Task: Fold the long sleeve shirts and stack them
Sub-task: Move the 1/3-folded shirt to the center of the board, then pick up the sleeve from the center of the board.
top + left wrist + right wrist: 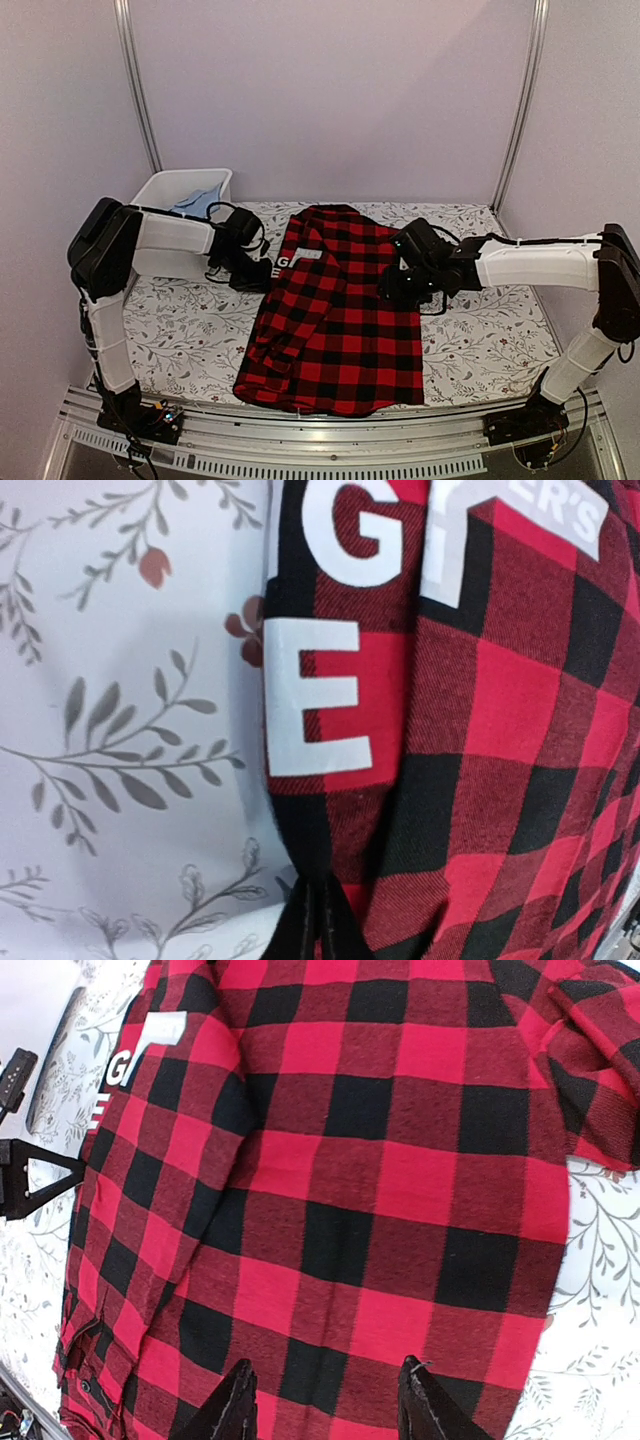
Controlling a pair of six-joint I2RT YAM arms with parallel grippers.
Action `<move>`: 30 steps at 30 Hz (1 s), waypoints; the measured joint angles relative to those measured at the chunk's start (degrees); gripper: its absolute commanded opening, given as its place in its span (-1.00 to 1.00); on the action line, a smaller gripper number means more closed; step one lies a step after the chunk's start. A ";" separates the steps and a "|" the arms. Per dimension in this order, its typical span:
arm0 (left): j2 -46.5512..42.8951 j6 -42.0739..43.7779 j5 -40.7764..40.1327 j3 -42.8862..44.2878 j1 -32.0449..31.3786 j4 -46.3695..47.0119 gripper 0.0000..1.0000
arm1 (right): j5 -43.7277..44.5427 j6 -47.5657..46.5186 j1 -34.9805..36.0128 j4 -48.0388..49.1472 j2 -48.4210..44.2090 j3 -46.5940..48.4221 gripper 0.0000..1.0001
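A red-and-black check long sleeve shirt (335, 320) lies spread on the table, collar toward the far side, with its left part folded over. My left gripper (262, 272) is at the shirt's left edge near the white letters (310, 705). Its fingers (322, 905) are shut beside the checked cloth (520, 700). My right gripper (395, 285) hovers over the shirt's right half. In the right wrist view it (330, 1365) stands open above the flat cloth (380, 1160), with nothing between its fingers.
A white plastic bin (165, 188) stands at the back left with blue cloth (200, 203) inside. A floral sheet (190, 330) covers the table. The shirt's hem lies close to the table's near edge (330, 415).
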 measured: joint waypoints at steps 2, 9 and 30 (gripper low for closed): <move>0.20 1.18 -0.87 1.51 0.50 -1.79 -0.74 | 0.20 -0.02 -1.36 0.04 -0.70 -0.28 -0.07; 0.13 4.04 -3.37 7.39 0.70 -5.77 -0.52 | 1.88 -0.44 -10.01 0.85 -3.21 -1.97 -0.02; -21.38 4.72 2.01 2.78 -3.74 -3.91 0.08 | -5.03 -9.42 -37.62 7.23 7.85 3.80 -0.02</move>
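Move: My left hand is at the table with its closed fingers on the folded shirt's left edge. The shirt's middle lies some 15 cm to its right and 7 back, the white lettering about 6 cm ahead and 3 right, the bin 12 ahead and 23 left. My open right hand hovers 10 cm up; the right sleeve's cuff lies about 16 cm ahead and 20 right, the shirt's right edge 8 cm right and level with it. I sweep my right hand rightward some 22 cm and forward about 15, fingers open, turning it clockwise, to hang low by the right sleeve's cuff. Meanwhile my left fingers open and let go of the shirt's left edge. That hand eases a little forward, then rises about 17 cm while drawing slightly back, its fingertips tipping outward. ##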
